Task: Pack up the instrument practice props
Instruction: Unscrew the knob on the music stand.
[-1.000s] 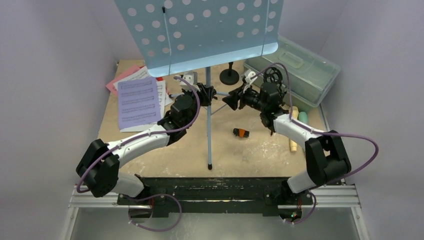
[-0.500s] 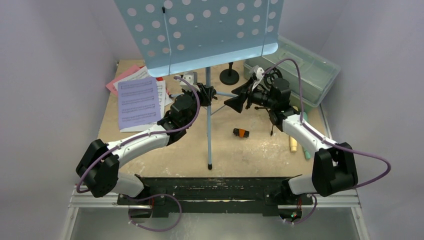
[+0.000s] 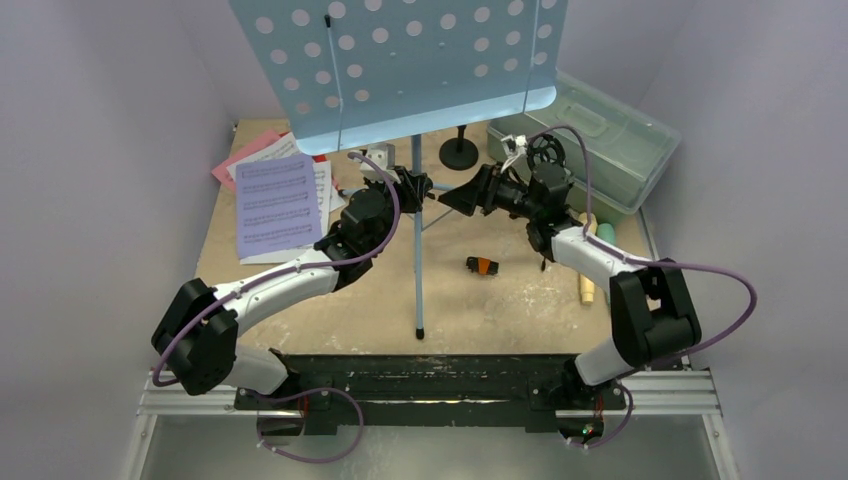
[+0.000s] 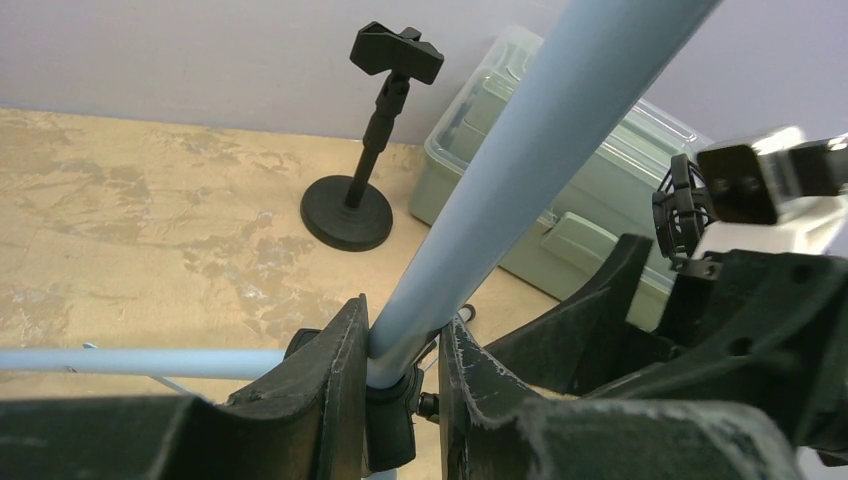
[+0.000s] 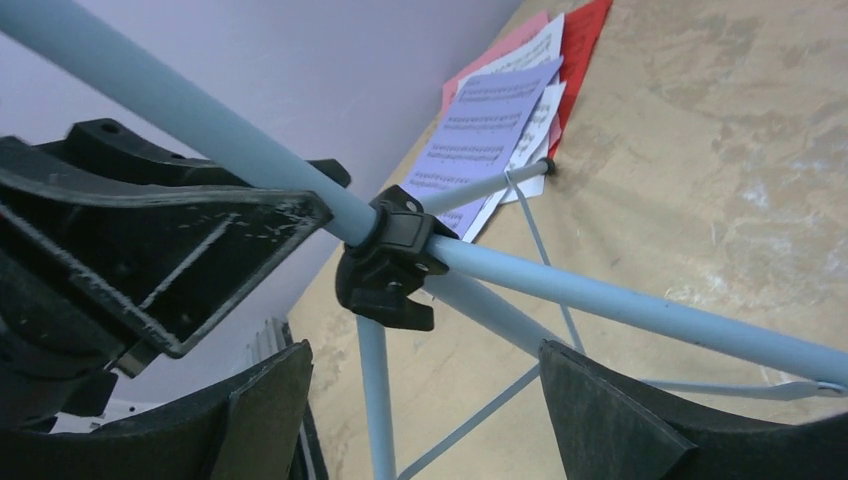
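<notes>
The pale-blue perforated sheet-music rack (image 3: pixel 400 70) stands on its tripod in the middle of the table. My left gripper (image 3: pixel 415 187) (image 4: pixel 402 330) is shut on the rack's pole (image 4: pixel 520 150), just above the black tripod hub (image 5: pixel 390 260). My right gripper (image 3: pixel 455 197) (image 5: pixel 420 360) faces that hub from the right, open wide, with the tripod legs beyond its fingers and nothing gripped. White, lilac and red music pages (image 3: pixel 280 195) (image 5: pixel 490 130) lie at the back left. A black mic holder (image 3: pixel 459 150) (image 4: pixel 365 190) stands behind the rack. Cream (image 3: pixel 588 270) and teal (image 3: pixel 607 235) toy microphones lie partly hidden behind my right arm.
A translucent grey-green case (image 3: pixel 590 140) (image 4: pixel 560 190) sits at the back right, lid on. A small black and orange piece (image 3: pixel 481 265) lies on the tabletop right of the front tripod leg (image 3: pixel 418 290). Walls close in on both sides.
My right gripper's jaws have spread wide. It swung a little right, then came back toward the tripod hub. My left gripper keeps its hold on the pole.
</notes>
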You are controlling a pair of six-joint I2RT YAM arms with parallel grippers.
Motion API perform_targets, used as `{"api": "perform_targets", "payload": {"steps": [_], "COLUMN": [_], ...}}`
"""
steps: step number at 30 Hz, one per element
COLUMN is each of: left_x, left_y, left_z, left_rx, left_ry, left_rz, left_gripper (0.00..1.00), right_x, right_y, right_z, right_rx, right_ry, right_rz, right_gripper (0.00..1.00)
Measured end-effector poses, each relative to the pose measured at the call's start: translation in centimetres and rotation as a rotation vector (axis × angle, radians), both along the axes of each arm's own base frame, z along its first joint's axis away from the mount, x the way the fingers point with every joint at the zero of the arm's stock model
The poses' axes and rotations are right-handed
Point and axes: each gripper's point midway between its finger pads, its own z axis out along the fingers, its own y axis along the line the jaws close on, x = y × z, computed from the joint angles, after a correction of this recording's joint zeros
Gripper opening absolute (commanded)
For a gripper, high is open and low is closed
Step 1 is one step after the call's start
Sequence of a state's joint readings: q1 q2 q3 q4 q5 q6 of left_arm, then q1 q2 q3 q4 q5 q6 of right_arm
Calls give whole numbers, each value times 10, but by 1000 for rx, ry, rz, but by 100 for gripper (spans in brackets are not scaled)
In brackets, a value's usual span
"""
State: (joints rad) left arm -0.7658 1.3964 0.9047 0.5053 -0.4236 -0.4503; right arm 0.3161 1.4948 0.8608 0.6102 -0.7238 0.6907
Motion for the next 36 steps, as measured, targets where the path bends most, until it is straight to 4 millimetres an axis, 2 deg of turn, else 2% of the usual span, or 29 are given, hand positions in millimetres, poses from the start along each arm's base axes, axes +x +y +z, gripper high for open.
{"api": "perform_targets", "payload": {"steps": [6, 9, 14, 16, 18, 22, 25, 29, 36], "left_x": [0, 0, -1, -1, -1, -1, -1, -1, -1], "left_y": [0, 0, 0, 1, 1, 1, 1, 1, 1], "left_z": [0, 0, 0, 0, 0, -1, -1, -1, 0], "left_rx": [1, 3, 3, 3, 4, 5, 5, 5, 5], "left_ry": [1, 2, 3, 3, 4, 5, 5, 5, 5], "left_rz": [0, 0, 0, 0, 0, 0, 0, 0, 0], "left_gripper": [0, 0, 0, 0, 0, 0, 0, 0, 0], "right_x": [0, -3, -2, 0, 4, 10, 8, 4, 4], "right_y": [25, 33, 35, 35, 35, 36, 38, 41, 43], "right_z": [-29, -28, -22, -22, -17, -8, -7, -16, -30], "right_rx": [-20, -16, -8, -32, -66, -116, -148, -189, -291], "right_ry": [103, 106, 95, 75, 41, -36, -76, -77, -121], "right_rz": [32, 52, 55, 56, 60, 68, 75, 84, 85], "right_gripper": [81, 82, 78, 70, 53, 41, 41, 48, 41]}}
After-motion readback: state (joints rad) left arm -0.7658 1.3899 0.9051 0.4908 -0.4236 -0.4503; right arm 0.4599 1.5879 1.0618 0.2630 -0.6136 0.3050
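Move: The music stand's knob lies about 6 cm to the right hand's left, 2 cm ahead and 3 cm below; from the left hand, closed on the pole just above the hub, it is some 3 cm to the right and 4 cm below, level fore and aft. From the right hand, the black mic stand is about 11 cm ahead, 2 cm right and 6 cm lower, and the orange clip roughly 14 cm back, 7 cm right and 15 cm down. The right hand reaches left about 4 cm to the knob with its fingers wide open, dropping some 3 cm on the way, then lifts a couple of centimetres and sinks again by as much, while the fingers close to about half their starting gap around the knob and the wrist turns nearly 20 degrees, fingertips dipping. The left hand stays still and keeps its pinch on the pole just above the hub, steadying the stand for the right; whether the right pads already bear on the knob can't be seen. ##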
